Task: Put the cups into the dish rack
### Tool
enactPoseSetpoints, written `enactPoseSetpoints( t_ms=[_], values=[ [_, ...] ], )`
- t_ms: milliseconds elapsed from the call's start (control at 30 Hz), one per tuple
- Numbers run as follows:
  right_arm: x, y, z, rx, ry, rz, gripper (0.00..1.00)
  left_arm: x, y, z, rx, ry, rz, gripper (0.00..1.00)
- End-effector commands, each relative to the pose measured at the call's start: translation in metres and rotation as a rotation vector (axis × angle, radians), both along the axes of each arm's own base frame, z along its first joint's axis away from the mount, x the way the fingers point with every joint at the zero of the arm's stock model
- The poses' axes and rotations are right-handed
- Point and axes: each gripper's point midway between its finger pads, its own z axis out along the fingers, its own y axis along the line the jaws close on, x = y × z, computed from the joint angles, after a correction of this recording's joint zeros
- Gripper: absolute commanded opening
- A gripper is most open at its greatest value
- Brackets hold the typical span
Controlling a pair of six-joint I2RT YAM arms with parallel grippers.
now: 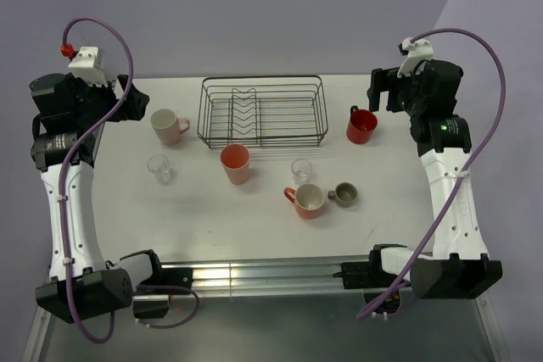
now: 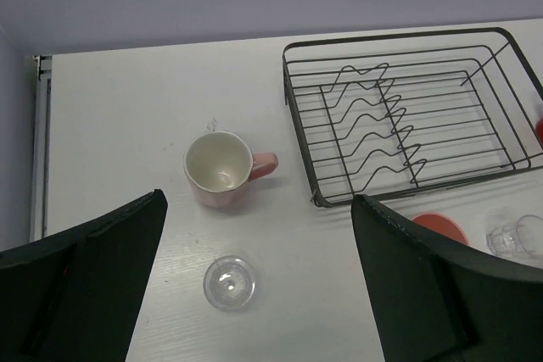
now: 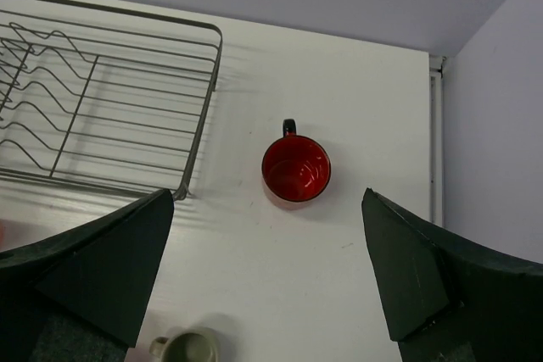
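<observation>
The black wire dish rack [image 1: 204,116] stands empty at the table's back middle. Several cups stand upright on the table: a pale pink mug [image 1: 168,125], a clear glass [image 1: 159,168], a salmon tumbler [image 1: 235,163], a second clear glass [image 1: 301,170], an orange mug [image 1: 308,200], a grey-olive mug [image 1: 344,194] and a red mug [image 1: 361,125]. My left gripper [image 1: 136,101] is open and empty, held high left of the pink mug [image 2: 219,167] and the glass [image 2: 229,282]. My right gripper [image 1: 379,91] is open and empty, above and behind the red mug [image 3: 295,169].
The rack's plate prongs [image 2: 373,120] sit in its left middle. The table's left edge [image 2: 38,150] and right edge [image 3: 437,142] lie close to each gripper. A metal rail [image 1: 254,277] runs along the near edge between the arm bases.
</observation>
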Motion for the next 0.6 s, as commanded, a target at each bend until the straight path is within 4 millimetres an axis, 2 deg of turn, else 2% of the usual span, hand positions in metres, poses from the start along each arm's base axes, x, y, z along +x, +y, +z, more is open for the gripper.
enactPoseSetpoints(
  t_ms=[0,167,267,333,367,500,567],
  values=[
    [0.002,-0.007,0.007,0.009,-0.005,-0.043,1.00,-0.001,-0.007,0.014,0.043,-0.054,-0.069,0.99],
    [0.014,-0.019,-0.013,-0.016,0.089,-0.100,1.00,0.001,-0.009,0.009,0.054,-0.039,-0.100,0.99],
    [0.026,-0.026,-0.036,-0.036,0.169,-0.130,1.00,0.003,-0.010,0.007,0.054,-0.033,-0.109,0.99],
    [0.029,-0.031,-0.044,-0.046,0.211,-0.148,1.00,0.003,-0.011,0.006,0.062,-0.028,-0.124,0.99],
    [0.034,-0.031,-0.056,-0.051,0.250,-0.147,1.00,0.004,-0.011,0.003,0.062,-0.017,-0.129,0.99],
    [0.041,-0.022,-0.071,-0.025,0.316,-0.093,0.96,0.007,-0.011,-0.010,0.055,0.033,-0.137,0.99],
    [0.045,-0.019,-0.076,-0.010,0.334,-0.085,0.96,0.018,0.004,-0.023,0.053,0.085,-0.063,0.99]
  ],
)
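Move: From the right hand the red cup is about 14 cm ahead, 2 cm right and 28 cm below; the grey cup lies 7 cm back, 4 cm left, the dish rack's middle 17 cm ahead, 27 cm left. From the left hand the pink mug is roughly 14 cm ahead, 1 cm left and 28 cm down; a clear glass is 2 cm ahead, 2 cm left, the coral cup 3 cm ahead, 20 cm right. Still open, the right hand sinks about 10 cm towards the red cup, reaching forward and tipping down 20 degrees. ##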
